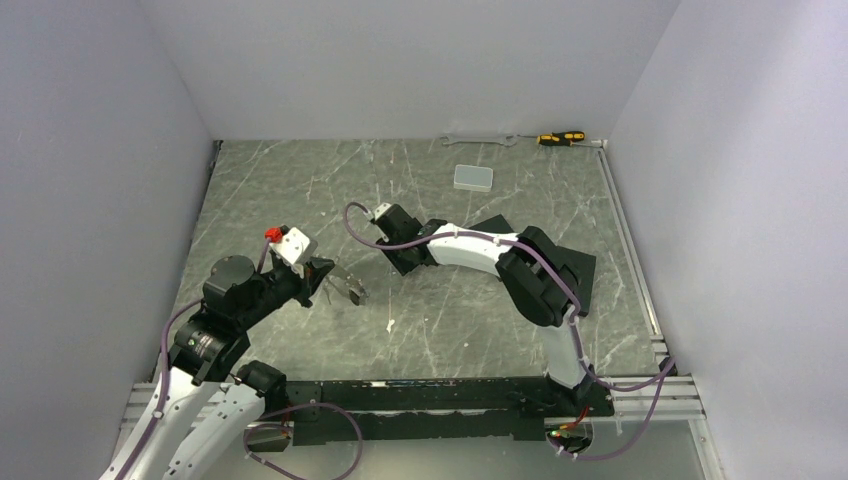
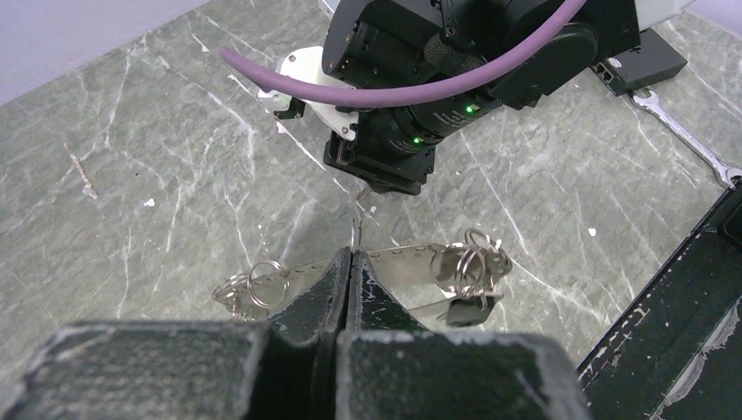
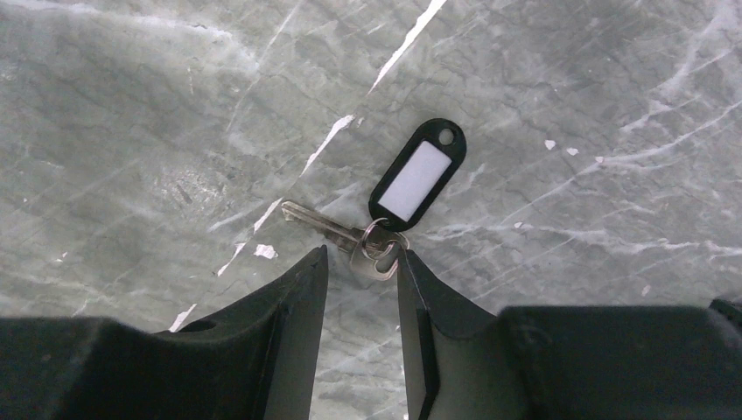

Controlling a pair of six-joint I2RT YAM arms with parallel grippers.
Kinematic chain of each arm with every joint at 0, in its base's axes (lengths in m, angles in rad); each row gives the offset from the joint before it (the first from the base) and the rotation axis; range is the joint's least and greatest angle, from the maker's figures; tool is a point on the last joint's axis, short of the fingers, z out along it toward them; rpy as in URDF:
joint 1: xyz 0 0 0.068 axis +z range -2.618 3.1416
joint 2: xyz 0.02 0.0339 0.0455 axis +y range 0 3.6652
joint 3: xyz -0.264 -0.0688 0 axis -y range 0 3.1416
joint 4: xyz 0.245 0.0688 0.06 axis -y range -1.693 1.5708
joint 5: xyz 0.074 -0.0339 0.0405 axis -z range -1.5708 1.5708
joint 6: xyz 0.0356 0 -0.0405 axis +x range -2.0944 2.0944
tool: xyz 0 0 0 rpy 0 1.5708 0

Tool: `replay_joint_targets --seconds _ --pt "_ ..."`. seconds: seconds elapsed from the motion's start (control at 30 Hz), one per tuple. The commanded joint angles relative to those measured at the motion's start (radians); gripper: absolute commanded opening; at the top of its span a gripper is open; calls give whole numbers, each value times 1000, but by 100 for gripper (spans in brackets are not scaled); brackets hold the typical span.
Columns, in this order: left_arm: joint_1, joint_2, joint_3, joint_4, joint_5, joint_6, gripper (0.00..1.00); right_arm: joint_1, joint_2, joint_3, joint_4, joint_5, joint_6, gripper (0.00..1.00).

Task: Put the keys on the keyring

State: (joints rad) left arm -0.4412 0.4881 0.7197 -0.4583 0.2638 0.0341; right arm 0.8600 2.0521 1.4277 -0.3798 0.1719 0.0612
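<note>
In the left wrist view my left gripper (image 2: pixel 353 255) is shut on the keyring (image 2: pixel 356 229), a thin silvery wire sticking out between the fingertips. A small split ring (image 2: pixel 267 282) hangs to its left and a cluster of rings with a dark tag (image 2: pixel 477 267) to its right. Just beyond, the right arm's wrist points down at the table. In the right wrist view a silvery key (image 3: pixel 337 231) with a black-framed white-label tag (image 3: pixel 418 179) lies flat on the table. My right gripper (image 3: pixel 363 258) stands open over it, the key's head between the fingertips and touching the right one.
A silver spanner (image 1: pixel 480 140) and a yellow-handled screwdriver (image 1: pixel 560 137) lie along the back wall. A small white box (image 1: pixel 473 178) sits in front of them. A black plate (image 1: pixel 575 265) lies under the right arm. White walls close in three sides.
</note>
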Motion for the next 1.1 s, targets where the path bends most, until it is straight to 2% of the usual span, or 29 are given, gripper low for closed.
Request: replay_joint_targets --seconds 0.0,0.37,0.57,1.07 --pt "-1 -9 38 45 -8 20 0 -2 5 43 10 61 -19 38" --pt "-1 -6 37 50 -7 21 0 -1 10 48 32 58 -23 36" --pt "-1 -8 35 49 -9 21 0 -2 40 51 38 63 -23 31" --pt "0 -8 34 51 -8 21 0 -1 8 40 23 82 -38 0"
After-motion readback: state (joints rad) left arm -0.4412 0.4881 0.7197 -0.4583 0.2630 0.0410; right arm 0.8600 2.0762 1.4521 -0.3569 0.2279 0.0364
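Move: The small split ring joining key and tag lies about 1 cm ahead of the right fingertips, level sideways and about 1 cm below, between the open fingers. The key's middle is about level ahead, 2 cm to the left; the black tag reaches outward, its middle 4 cm ahead, straight in line. The keyring held by the left hand hangs roughly 13 cm back, 10 cm left and 16 cm higher. From the left hand the split ring is some 14 cm ahead, 12 cm right and 24 cm down. The right fingertips, straddling the small split ring beside the key's head, close on it and end shut with its wire pinched between them. On the way the right hand edges about 1.5 cm forward along the table towards the tag, staying low with its wrist almost unturned; most of the closing comes in the second half. ##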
